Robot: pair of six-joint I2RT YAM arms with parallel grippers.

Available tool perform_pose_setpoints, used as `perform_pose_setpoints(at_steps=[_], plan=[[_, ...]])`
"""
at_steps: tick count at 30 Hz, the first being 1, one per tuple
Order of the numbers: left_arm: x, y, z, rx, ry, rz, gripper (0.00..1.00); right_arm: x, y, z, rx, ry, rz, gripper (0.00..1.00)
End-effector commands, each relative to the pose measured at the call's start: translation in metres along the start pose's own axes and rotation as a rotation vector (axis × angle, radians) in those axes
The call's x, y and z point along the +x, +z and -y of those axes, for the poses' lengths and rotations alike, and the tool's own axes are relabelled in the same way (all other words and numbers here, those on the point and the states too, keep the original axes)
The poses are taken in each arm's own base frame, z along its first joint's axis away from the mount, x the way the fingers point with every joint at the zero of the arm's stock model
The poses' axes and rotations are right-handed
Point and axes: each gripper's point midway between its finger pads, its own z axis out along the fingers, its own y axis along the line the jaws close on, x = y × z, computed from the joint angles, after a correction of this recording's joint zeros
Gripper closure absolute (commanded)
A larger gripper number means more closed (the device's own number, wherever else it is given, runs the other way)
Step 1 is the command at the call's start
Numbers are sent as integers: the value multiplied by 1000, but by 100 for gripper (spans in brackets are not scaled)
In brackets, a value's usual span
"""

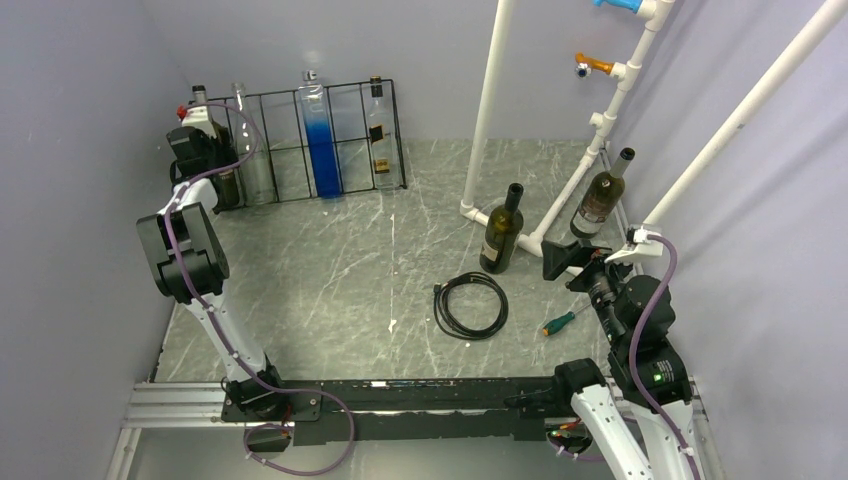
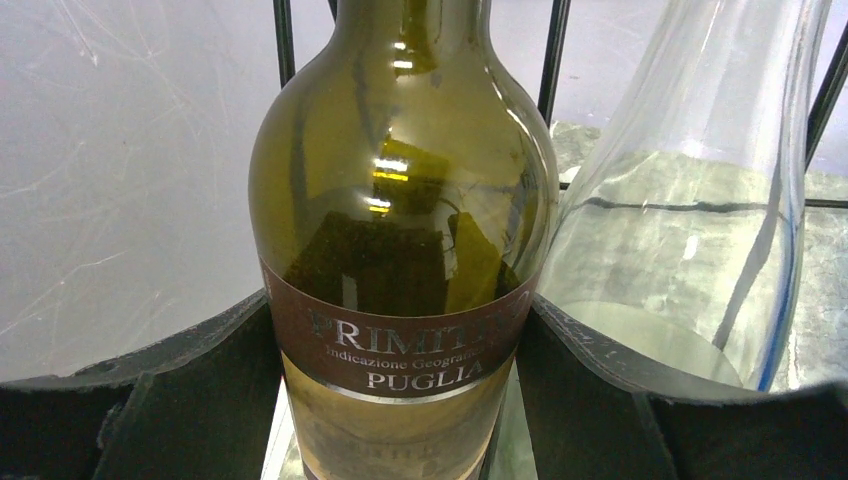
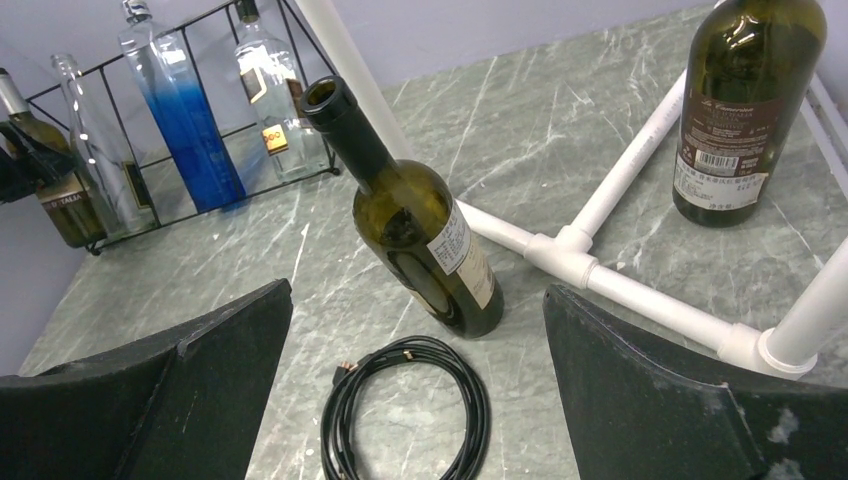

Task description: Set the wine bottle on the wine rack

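My left gripper (image 1: 214, 166) (image 2: 398, 308) is shut on a dark green wine bottle (image 1: 201, 99) (image 2: 400, 180) with a brown "Primitivo Puglia" label, a finger against each side. It holds the bottle upright at the left end of the black wire wine rack (image 1: 352, 140) (image 2: 283, 40) at the back left. Whether the bottle's base rests in the slot is hidden. My right gripper (image 1: 575, 262) (image 3: 418, 290) is open and empty at the right. It faces a second wine bottle (image 1: 501, 235) (image 3: 430, 240). A third wine bottle (image 1: 598, 200) (image 3: 745, 110) stands further right.
The rack also holds a clear bottle (image 1: 250, 150) (image 2: 690, 200), a blue bottle (image 1: 322, 150) and a labelled clear bottle (image 1: 378, 135). A white pipe frame (image 1: 490, 110) (image 3: 610, 190) stands at the back right. A coiled black cable (image 1: 471, 305) (image 3: 405, 410) and a screwdriver (image 1: 560, 322) lie nearby.
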Motion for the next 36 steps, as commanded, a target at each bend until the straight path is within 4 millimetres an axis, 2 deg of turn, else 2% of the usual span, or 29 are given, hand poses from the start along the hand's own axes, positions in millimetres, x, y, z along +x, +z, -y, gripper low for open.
perform_pose_setpoints(at_steps=[1,2,5,7,9,14,22,29,32,36], plan=[[-63,-6,-4,-20,13,166,31,-12,0,-4,-11,-9,34,1],[-62,-6,-4,-22,16,165,26,-12,1,-4,-13,-9,34,1],[-62,-8,-5,-26,18,166,24,-11,1,-5,-17,-9,31,1],[-63,-9,-5,-26,19,169,9,-11,1,-5,-16,-9,28,1],[-64,-10,-5,-24,21,173,5,-9,2,-5,-18,-8,26,1],[-67,-11,-4,-20,16,174,1,-8,2,-6,-21,-5,20,1],[-77,-30,-7,-41,3,207,1,-7,0,-5,-24,-8,21,1],[-114,-78,3,-11,-102,315,1,-5,2,-5,-24,-14,18,1],[-128,-106,15,15,-157,367,1,-5,2,-6,-30,-15,16,1],[-142,-146,41,57,-182,423,0,-3,2,-8,-39,-10,3,1]])
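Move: The wine bottle stands in the far-left end of the wine rack, centred between the left hand's fingers at about mid-bottle height. Level with it, the clear bottle is roughly 8 cm to the right and the blue bottle about 26 cm to the right. From the right hand, the gripped bottle lies some 36 cm ahead, 78 cm left and 13 cm lower. The left fingers open, releasing the wine bottle, then withdraw about 11 cm up and 5 cm back, tilting upward. ##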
